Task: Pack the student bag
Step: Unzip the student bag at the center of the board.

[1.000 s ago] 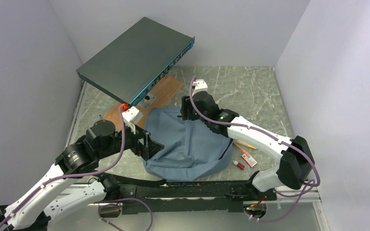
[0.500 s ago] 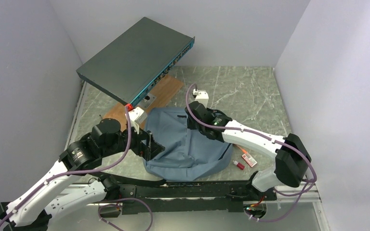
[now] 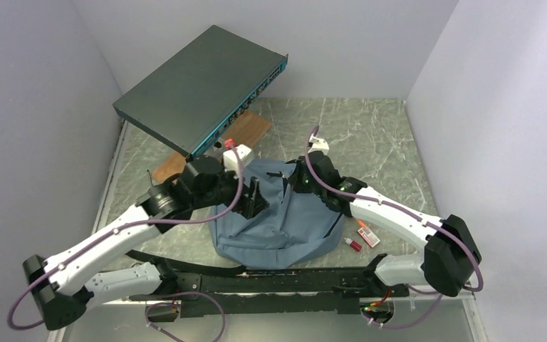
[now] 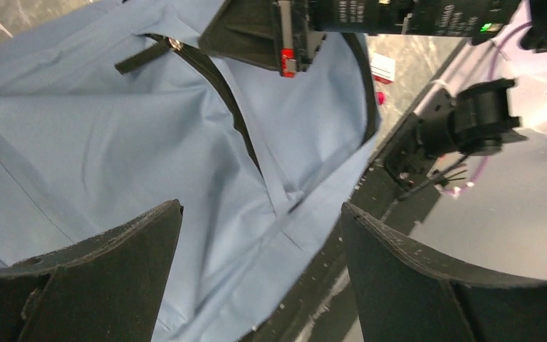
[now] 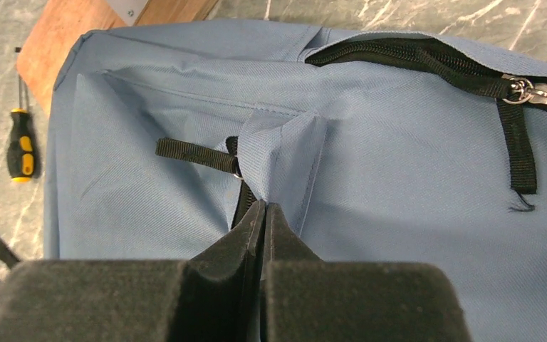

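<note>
The student bag [image 3: 285, 228] lies flat on the table, blue-grey with black zippers. My right gripper [image 3: 290, 179] is at its upper middle. In the right wrist view its fingertips [image 5: 265, 206] are shut on a raised fold of bag fabric [image 5: 285, 142] beside the front pocket zipper strap [image 5: 192, 155]. The main zipper pull [image 5: 530, 89] lies at the top right. My left gripper [image 3: 254, 199] hovers open over the bag's left part. In the left wrist view its jaws [image 4: 260, 214] stand wide apart above the cloth [image 4: 114, 142], holding nothing.
A dark grey metal box [image 3: 199, 89] leans at the back left over a wooden board [image 3: 246, 132]. A yellow-handled screwdriver [image 5: 21, 146] lies left of the bag. A small red-and-white item [image 3: 367, 237] and a red marker [image 3: 353, 244] lie to its right.
My right gripper has closed on the bag fabric and shifted a little right. My left arm has swung right and away from me, over the bag's left part, still open.
</note>
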You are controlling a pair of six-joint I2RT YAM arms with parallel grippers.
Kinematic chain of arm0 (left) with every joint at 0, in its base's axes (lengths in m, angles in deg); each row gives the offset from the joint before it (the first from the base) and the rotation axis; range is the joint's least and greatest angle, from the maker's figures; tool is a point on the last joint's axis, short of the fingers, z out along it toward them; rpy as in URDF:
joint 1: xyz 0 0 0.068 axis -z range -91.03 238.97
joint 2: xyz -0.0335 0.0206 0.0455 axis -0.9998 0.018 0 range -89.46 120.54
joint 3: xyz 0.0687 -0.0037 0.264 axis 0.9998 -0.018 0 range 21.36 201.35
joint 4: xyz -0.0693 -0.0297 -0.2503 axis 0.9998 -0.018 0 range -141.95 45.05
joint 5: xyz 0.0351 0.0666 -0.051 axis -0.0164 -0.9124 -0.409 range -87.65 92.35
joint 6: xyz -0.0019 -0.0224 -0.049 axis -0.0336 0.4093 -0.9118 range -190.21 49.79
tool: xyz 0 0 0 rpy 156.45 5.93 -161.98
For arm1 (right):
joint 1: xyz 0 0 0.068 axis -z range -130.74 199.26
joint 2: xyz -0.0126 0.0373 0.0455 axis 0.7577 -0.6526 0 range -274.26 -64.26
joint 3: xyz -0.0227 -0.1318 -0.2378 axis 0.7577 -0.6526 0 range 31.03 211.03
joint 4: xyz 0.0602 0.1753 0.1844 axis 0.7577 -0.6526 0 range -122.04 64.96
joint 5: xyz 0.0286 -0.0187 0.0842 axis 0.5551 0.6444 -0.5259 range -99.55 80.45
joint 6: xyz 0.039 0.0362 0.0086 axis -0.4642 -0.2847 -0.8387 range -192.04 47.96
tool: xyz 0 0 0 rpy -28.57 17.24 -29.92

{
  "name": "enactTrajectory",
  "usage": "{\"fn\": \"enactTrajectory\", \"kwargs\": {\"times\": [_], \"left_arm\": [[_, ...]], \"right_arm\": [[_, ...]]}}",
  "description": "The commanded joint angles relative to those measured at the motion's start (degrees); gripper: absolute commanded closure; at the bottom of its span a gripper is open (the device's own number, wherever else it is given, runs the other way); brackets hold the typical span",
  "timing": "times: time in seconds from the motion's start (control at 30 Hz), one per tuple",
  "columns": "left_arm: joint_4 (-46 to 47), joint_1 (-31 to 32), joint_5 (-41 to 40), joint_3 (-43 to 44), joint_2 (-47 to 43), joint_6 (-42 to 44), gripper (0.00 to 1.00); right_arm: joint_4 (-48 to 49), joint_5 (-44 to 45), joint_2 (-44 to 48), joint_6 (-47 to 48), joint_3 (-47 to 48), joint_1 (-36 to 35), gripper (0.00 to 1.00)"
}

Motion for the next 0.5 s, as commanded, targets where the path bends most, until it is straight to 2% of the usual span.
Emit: {"fn": "enactTrajectory", "kwargs": {"times": [0.0,0.1,0.23,0.3,0.4,0.47], "left_arm": [[6.66,0.87,-5.22,4.77,6.77,7.15,0.12],[3.47,0.85,-6.17,9.64,12.51,11.97,0.12],[0.18,0.78,-7.91,14.85,19.88,17.05,0.16],[-3.06,0.41,-7.58,18.57,24.89,18.31,0.17],[-12.23,-0.20,-5.74,28.88,35.05,18.32,0.15],[-13.27,-0.30,-4.34,31.04,38.88,19.01,0.13]], "right_arm": [[3.99,-11.68,2.40,2.06,-2.22,5.73,1.00],[6.68,-17.50,3.01,3.27,-3.46,7.94,1.00],[7.82,-20.26,3.79,3.95,-4.93,9.30,1.00],[8.88,-22.58,4.03,3.79,-5.98,10.36,1.00],[9.98,-24.53,4.18,3.83,-7.19,11.27,1.00],[10.38,-25.24,4.59,3.77,-7.99,11.74,1.00]]}}
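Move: The small front-pocket zipper's pull tab lies about 13 cm ahead of my open left hand, 5 cm to its right and some 11 cm below. The pinched fold of blue cloth in my right fingers is 3 cm nearer the base than that tab and 4 cm right of it; the near end of the main zipper is roughly 4 cm beyond the tab and 5 cm right. From my right hand the tab is about 3 cm ahead and 4 cm left, roughly level. I swing my left hand quickly forward and to the right, sinking slightly, about 12 cm in all, over the bag towards the small pocket's pull tab; its fingers stay wide open and tip down by some 20 degrees. My shut right fingers keep their pinch on the cloth fold beside the zipper, holding in place while that wrist rolls and turns counter-clockwise by about 15 degrees overall. ##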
